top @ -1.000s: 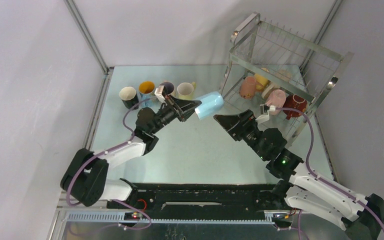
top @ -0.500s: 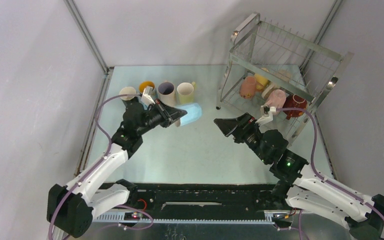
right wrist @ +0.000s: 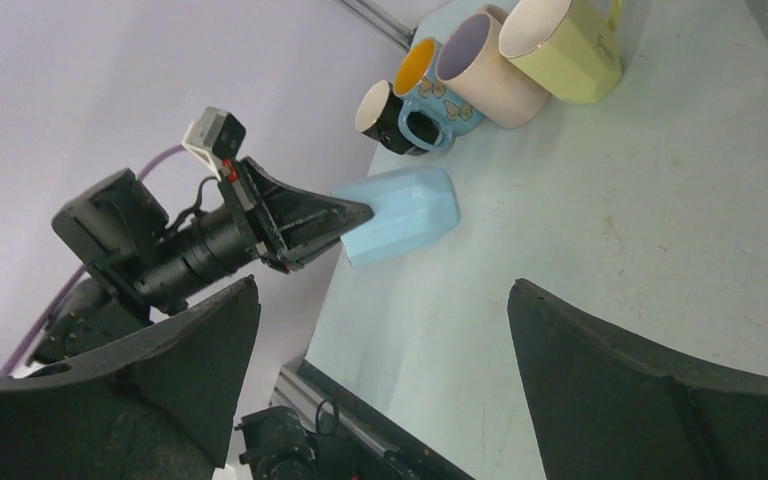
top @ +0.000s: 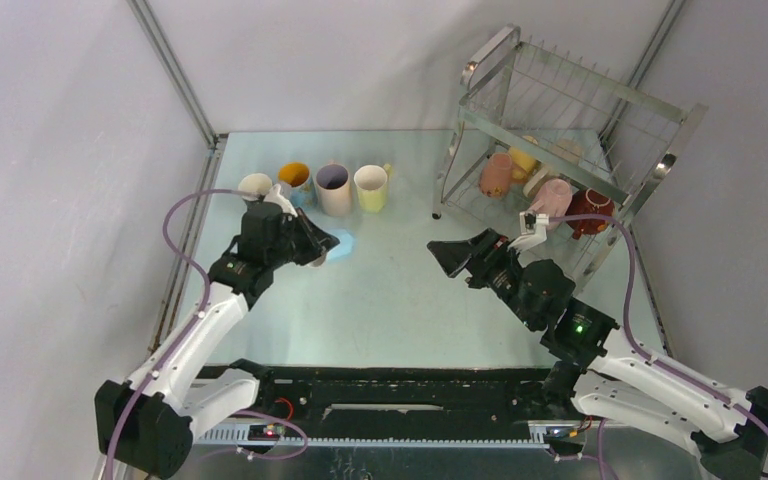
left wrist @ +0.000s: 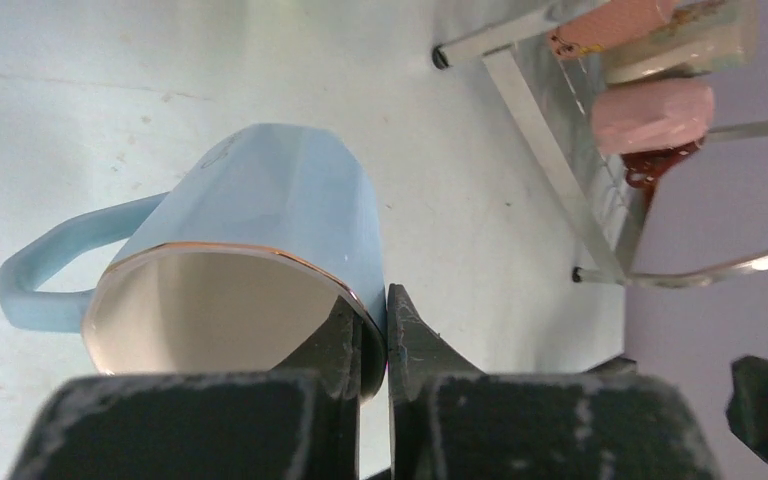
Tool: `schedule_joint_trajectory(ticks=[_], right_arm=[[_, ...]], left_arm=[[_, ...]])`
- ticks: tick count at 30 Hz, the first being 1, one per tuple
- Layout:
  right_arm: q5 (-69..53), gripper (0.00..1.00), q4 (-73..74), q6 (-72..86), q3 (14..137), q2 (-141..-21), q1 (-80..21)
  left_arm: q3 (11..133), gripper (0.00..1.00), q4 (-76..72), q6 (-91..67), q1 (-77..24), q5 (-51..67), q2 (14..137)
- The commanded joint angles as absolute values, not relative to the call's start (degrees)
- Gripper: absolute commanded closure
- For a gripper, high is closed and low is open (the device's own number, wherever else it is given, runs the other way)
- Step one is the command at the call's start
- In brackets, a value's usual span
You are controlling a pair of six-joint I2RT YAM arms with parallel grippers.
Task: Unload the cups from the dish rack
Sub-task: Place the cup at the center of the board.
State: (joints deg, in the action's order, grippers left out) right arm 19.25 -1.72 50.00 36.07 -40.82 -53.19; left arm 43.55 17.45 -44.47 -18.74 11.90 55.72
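Note:
My left gripper [left wrist: 387,340] is shut on the rim of a light blue cup [left wrist: 270,190], one finger inside and one outside. The cup is held tilted on its side, well above the table's left [top: 340,243], handle pointing sideways. My right gripper [right wrist: 382,288] stands wide open and holds nothing, hovering mid-table [top: 450,255] left of the dish rack [top: 580,110]. The rack's lower tier holds two pink cups [top: 496,175] [top: 555,195], a yellow cup [top: 523,158] and a dark red cup [top: 592,210].
Several cups stand upright in a row at the back left: a black one [top: 256,186], a blue butterfly one [top: 294,176], a purple-lined one [top: 333,188] and a yellow one [top: 371,187]. A metal frame rail [top: 195,225] borders the table's left edge.
My left arm has carried the light blue cup from mid-table leftward and down, to just in front of the row of cups. My right gripper has drawn back slightly and stays open.

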Motion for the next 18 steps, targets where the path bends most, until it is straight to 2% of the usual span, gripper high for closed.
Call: schedule_joint_trajectory(ticks=[1,18], right_arm=[[21.24,0.0,-1.34,47.37,38.53,-40.39,-54.65],[23.47,0.0,3.99,42.67,41.04,-42.4,-59.09]], left_arm=[[51.84,1.0,17.05,-37.36,-17.51,7.91,57.15],[60.55,1.0,34.43,-26.12,-6.11,-6.46,67.71]])
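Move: The blue cup is already pinched in the left hand; its likely spot, bare board nearer than the black cup, lies about 16 cm left, 13 cm ahead and 16 cm below. The black cup stands 23 cm ahead and 20 cm left, the butterfly cup 24 cm ahead and 9 cm left, the purple-lined cup 23 cm straight ahead. From the right hand the spot is roughly 50 cm left, 19 cm ahead. The left hand keeps its pinch, sweeping 10 cm left, slightly forward and down, towards the spot, rolling some 20 degrees. ##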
